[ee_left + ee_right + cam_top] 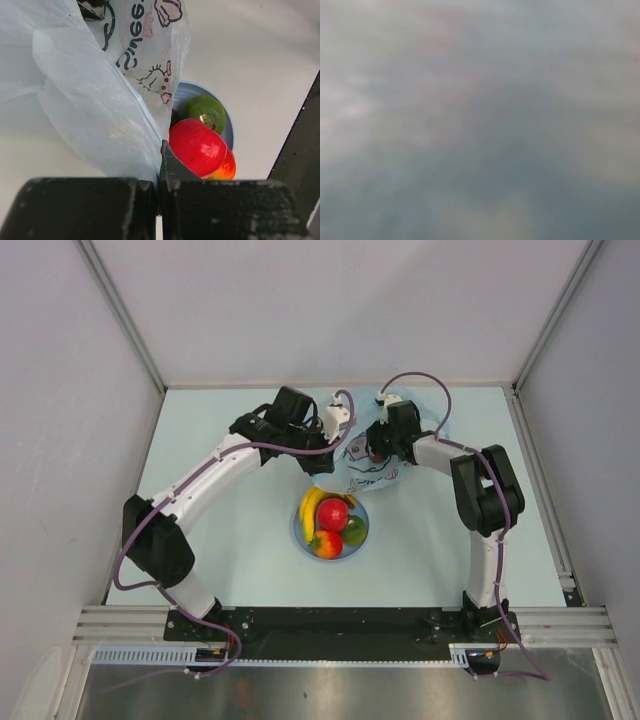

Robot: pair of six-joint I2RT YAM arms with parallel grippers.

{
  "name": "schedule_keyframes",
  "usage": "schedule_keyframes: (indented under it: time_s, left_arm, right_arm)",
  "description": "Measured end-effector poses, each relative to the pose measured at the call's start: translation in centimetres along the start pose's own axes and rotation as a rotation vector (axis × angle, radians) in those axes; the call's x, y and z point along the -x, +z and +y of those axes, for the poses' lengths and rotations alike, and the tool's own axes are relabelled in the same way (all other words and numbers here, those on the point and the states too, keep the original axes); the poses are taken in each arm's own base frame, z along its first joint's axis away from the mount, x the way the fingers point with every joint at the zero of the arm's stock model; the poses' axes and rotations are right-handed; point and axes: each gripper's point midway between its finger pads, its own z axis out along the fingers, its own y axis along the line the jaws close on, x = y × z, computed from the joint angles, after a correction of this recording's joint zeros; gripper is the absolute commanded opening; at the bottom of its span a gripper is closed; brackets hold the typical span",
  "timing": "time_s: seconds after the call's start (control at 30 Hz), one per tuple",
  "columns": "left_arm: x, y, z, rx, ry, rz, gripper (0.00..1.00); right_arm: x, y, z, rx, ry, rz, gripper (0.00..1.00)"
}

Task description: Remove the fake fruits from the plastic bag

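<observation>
The pale-blue plastic bag [365, 468] with its cartoon print hangs between my two grippers at the far middle of the table. My left gripper [333, 448] is shut on a fold of the bag [100, 110], jaws pinched together [161, 167]. My right gripper [379, 450] is pushed into the bag; its wrist view is a grey blur, so its jaws are hidden. A small dark-red patch shows at its tip. The blue plate [300, 532] holds the yellow banana [311, 504], red apple [333, 513], green fruit [354, 530] and red-orange fruit [328, 544]. The left wrist view shows the apple [197, 147], green fruit [207, 112] and red-orange fruit [226, 170].
The plate's rim [187, 92] sits just near of the bag. Grey walls [330, 310] close the table at the back and both sides. A metal rail [340, 625] with the arm bases runs along the near edge.
</observation>
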Motion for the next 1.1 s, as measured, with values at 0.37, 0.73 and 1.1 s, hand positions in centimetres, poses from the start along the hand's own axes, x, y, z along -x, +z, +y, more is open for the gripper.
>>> schedule_keyframes:
  time_s: [0.37,0.73,1.1]
  left_arm:
    - [0.0,0.0,0.0,0.001,0.007,-0.001,0.0]
    - [0.0,0.5,0.2,-0.003,0.002,0.006,0.0]
    - [1.2,0.7,0.7,0.005,0.011,-0.01,0.0]
  right_arm:
    - [5.4,-8.2,2.6,0.11,-0.07,-0.147,0.43]
    - [0.0,-22.4,9.7,0.391,-0.248,-0.256,0.42]
    - [-7.4,-22.9,14.2,0.601,-0.405,-0.087,0.48]
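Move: The right hand, down inside the bag, already has the dark red fruit between its fingers. The blue plate lies about 22 cm back and 12 cm to its left, some 4 cm lower. On the plate, the green fruit sits about 6 cm left of the hand and 22 cm back, the red apple 11 cm left and 19 cm back. From the left hand, pinching the bag's rim, the plate is roughly 4 cm back, 4 cm right and 19 cm below. Keeping its grip on the dark red fruit, the right hand lifts steeply out of the bag to about 18 cm up while swinging back some 25 cm, then sinks about 7 cm and edges 5 cm left towards the plate, turning some 40 degrees counter-clockwise so that the fingers point across at the fruits. The left hand keeps its pinch on the bag's rim and shifts only slightly forward and to the right. ##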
